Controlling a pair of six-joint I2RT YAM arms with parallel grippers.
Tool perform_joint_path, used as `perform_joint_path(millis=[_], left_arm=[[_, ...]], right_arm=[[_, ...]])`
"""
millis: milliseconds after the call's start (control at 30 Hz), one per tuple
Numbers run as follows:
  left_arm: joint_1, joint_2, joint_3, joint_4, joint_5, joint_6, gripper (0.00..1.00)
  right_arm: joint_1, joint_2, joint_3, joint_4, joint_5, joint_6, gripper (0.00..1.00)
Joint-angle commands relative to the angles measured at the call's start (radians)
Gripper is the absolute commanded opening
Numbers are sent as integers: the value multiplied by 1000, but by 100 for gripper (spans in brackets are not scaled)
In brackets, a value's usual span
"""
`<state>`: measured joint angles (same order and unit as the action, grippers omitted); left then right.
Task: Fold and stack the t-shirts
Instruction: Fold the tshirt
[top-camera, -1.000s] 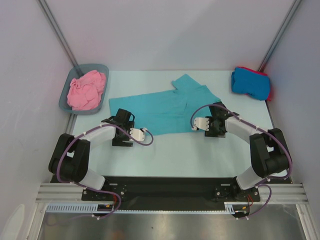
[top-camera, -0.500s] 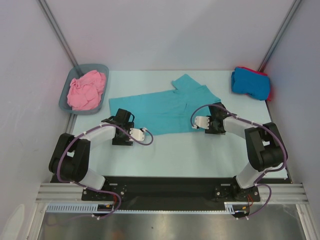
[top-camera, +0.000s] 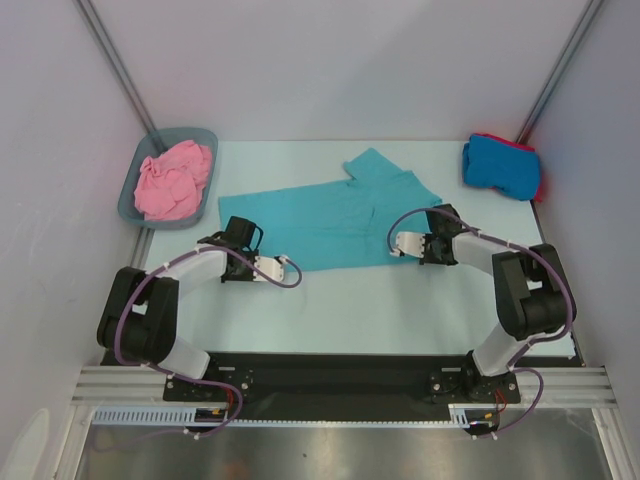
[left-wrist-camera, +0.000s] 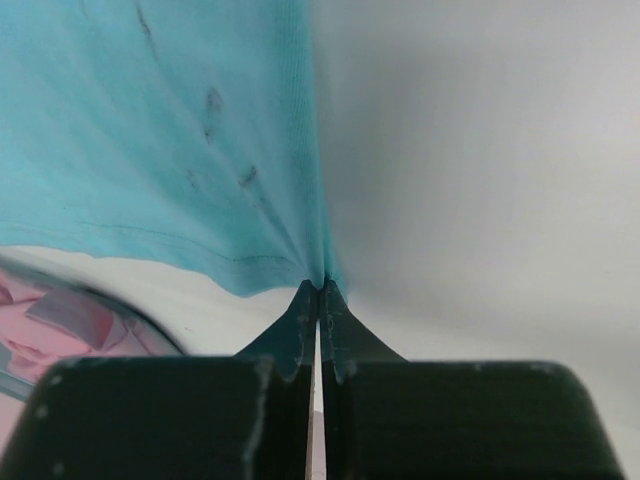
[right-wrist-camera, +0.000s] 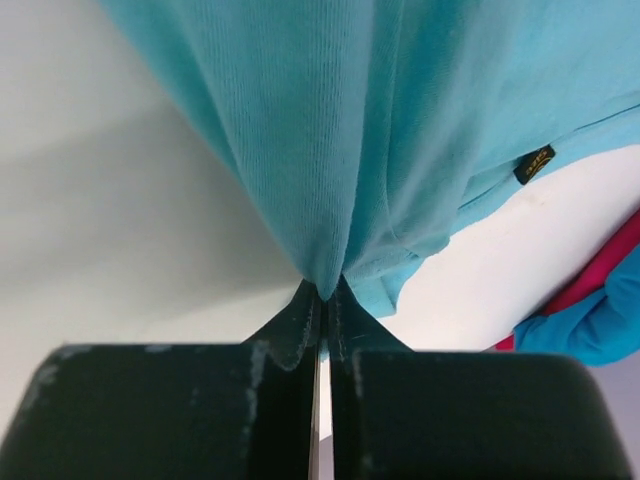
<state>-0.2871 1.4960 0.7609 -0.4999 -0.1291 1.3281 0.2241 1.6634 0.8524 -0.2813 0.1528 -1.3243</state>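
Note:
A teal t-shirt (top-camera: 320, 215) lies spread flat across the middle of the table. My left gripper (top-camera: 237, 236) is shut on its near left corner; the left wrist view shows the teal t-shirt (left-wrist-camera: 150, 130) pinched between the tips of this gripper (left-wrist-camera: 320, 286). My right gripper (top-camera: 443, 220) is shut on the near right edge, and there the teal t-shirt (right-wrist-camera: 330, 120) bunches into that gripper (right-wrist-camera: 325, 287). A crumpled pink t-shirt (top-camera: 175, 180) fills the tub. A folded bright blue t-shirt (top-camera: 500, 165) rests on a red t-shirt (top-camera: 541, 182) at the back right.
The grey-blue tub (top-camera: 130, 203) stands at the back left beside the wall. White walls with metal posts close in the table on three sides. Both arm bases sit at the near edge.
Both grippers have gone from open to shut, each pinching the teal shirt's near edge. Both wrists shifted slightly outward. The shirt itself lies as before.

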Motion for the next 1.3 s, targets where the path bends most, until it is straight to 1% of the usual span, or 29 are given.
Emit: perform_joint_path(millis=[0, 167, 300, 367, 533, 567, 600, 667, 700, 733, 767, 800, 833, 900, 1000, 1033, 1067, 1100, 1133, 1167, 1200, 1233, 1267], left_arm=[[26, -36, 25, -45, -14, 51, 0], [51, -34, 47, -112, -4, 109, 0], [55, -34, 66, -179, 14, 144, 0], [54, -30, 81, -209, 22, 154, 0], [54, 4, 132, -357, 46, 158, 0], [52, 6, 136, -371, 48, 158, 0], [51, 6, 140, -399, 51, 161, 4], [51, 6, 155, -428, 60, 166, 16], [52, 3, 161, -455, 65, 166, 30], [52, 0, 178, -479, 69, 174, 36], [52, -2, 186, -497, 69, 178, 42], [52, -5, 195, -531, 69, 181, 68], [52, -8, 208, -543, 68, 183, 79], [52, -13, 222, -594, 45, 197, 96], [58, -20, 264, -649, 11, 194, 98], [62, -17, 311, -648, 2, 183, 98], [81, 1, 351, -641, 8, 148, 98], [94, 22, 401, -623, 55, 107, 98], [123, 50, 529, -608, 86, 55, 99], [138, 134, 602, -599, 118, -67, 99], [152, 179, 674, -585, 181, -149, 99], [164, 223, 824, -589, 218, -221, 99], [193, 271, 891, -598, 271, -350, 99]], right_arm=[[-35, -79, -27, -136, -13, -45, 0], [-65, -163, -72, -235, -22, -154, 0], [-58, -235, -131, -288, -27, -213, 0], [-54, -263, -153, -298, -25, -223, 0], [-25, -271, -165, -334, -15, -199, 0], [-19, -266, -165, -335, -15, -193, 3], [-14, -263, -162, -340, -13, -190, 7], [-2, -255, -153, -349, -2, -174, 24], [0, -252, -147, -354, -1, -170, 39], [4, -248, -127, -372, 1, -161, 45], [3, -248, -115, -383, -1, -155, 53], [1, -245, -98, -395, -4, -150, 56], [-3, -243, -83, -419, -12, -144, 58], [-9, -252, -24, -444, -38, -136, 60], [-20, -270, 68, -507, -77, -109, 61], [-23, -274, 100, -521, -91, -95, 61], [-35, -274, 131, -516, -110, -49, 63], [-43, -258, 195, -494, -140, -11, 65], [-51, -239, 226, -430, -142, 29, 66], [-64, -213, 258, -388, -141, 93, 67], [-69, -180, 355, -354, -142, 226, 67], [-77, -78, 417, -346, -142, 306, 67], [-84, -26, 503, -366, -142, 374, 66]])
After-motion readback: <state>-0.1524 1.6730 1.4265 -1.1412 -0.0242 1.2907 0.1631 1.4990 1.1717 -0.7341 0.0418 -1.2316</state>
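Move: Both hands already pinch the light-blue t-shirt's near edge just above the table. The left is to lay it on bare table about 5 cm back and 2 to its left; the pink bin lies roughly 30 cm ahead and 22 left. The right's spot is some 10 cm back and 2 to its right; from this hand, the folded dark-blue shirt lies about 31 cm ahead and 25 right, the outstretched sleeve about 30 ahead and 14 left. Back towards the bases, low over the table and easing slightly apart, both hands draw the pinched near edge of the t-shirt, the right about 10 cm, the left only 5, fingertips tilting in under towards the bases. Near the end of the pull both open and let go, then lift clear and swing quickly forward over the shirt, wrists tilting back. ##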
